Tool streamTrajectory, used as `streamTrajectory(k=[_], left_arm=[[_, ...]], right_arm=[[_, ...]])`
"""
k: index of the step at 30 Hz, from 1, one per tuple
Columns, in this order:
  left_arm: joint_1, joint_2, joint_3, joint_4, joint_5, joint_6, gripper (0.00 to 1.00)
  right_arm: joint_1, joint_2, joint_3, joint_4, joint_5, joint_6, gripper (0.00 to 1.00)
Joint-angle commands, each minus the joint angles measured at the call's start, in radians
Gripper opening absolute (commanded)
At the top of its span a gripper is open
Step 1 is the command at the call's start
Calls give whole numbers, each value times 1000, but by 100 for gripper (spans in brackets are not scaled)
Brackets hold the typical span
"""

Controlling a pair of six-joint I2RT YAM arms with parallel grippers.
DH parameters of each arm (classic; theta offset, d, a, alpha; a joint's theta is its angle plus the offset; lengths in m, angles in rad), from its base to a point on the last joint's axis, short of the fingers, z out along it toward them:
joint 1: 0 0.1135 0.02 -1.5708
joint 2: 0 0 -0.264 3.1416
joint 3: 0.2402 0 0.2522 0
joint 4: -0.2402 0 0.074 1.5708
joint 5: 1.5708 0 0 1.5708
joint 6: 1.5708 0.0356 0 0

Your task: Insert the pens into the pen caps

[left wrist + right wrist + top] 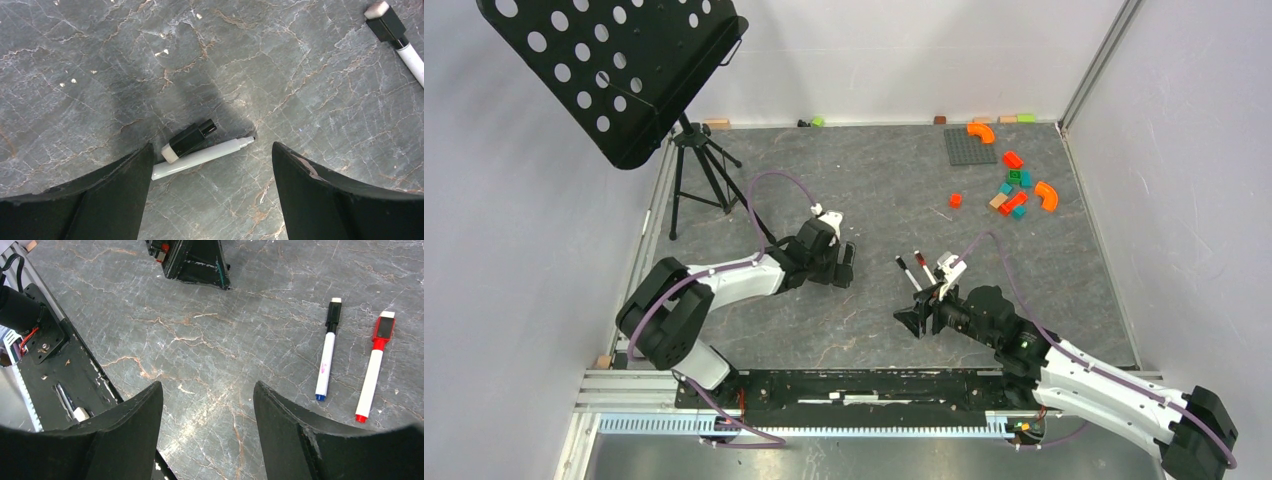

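Note:
An uncapped white pen (200,156) lies flat on the table, with a loose black pen cap (187,141) touching its side. My left gripper (212,147) hangs open just above them, its jaws wide to either side and holding nothing. From the top, the left gripper (842,265) hides this pair. Two capped pens lie side by side further right, one with a black cap (327,347) and one with a red cap (372,375). My right gripper (208,385) is open and empty over bare table, left of those two pens. Seen from above, the right gripper (919,315) is just in front of them (914,270).
A black music stand (614,70) on a tripod (699,170) fills the far left. Several coloured toy blocks (1014,185) and a grey baseplate (970,146) lie at the far right. The arms' mounting rail (854,385) runs along the near edge. White walls enclose the table.

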Motion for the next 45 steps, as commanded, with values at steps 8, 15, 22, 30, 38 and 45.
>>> streamTrajectory(k=[8, 15, 22, 30, 38, 45], left_arm=[[7, 9, 28, -37, 27, -37, 91], [6, -60, -52, -40, 138, -116, 88], [-5, -149, -136, -31, 187, -197, 88], [-57, -135, -129, -60, 81, -162, 82], [-148, -11, 19, -209, -96, -75, 66], [-245, 114, 106, -289, -203, -58, 37]], right_arm=[[0, 6, 1, 35, -24, 12, 70], [0, 15, 0, 46, -33, 12, 70], [0, 21, -5, 62, -46, 18, 70], [0, 34, -12, 92, -67, 31, 70], [2, 32, -9, 78, -72, 25, 70], [0, 28, -9, 75, -74, 25, 70]])
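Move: The bare white pen lies almost under the left hand, about 1 cm ahead and 3 cm below, its tip to the right. The black cap lies against its far side, some 2 cm ahead of the hand. The capped black marker is roughly 14 cm to the hand's right and 1 cm back; the red marker is about 17 cm right, level with it. From the right hand the pen is some 11 cm ahead, 14 cm left and 11 cm below. Back towards its base, low over the table, the left hand sweeps about 5 cm with its fingers wide, drawing the pen away from the black cap. Then it eases some 2 cm to the right and sinks about a centimetre while the fingers close to roughly half their opening around the pen's tail half, without yet gripping. ##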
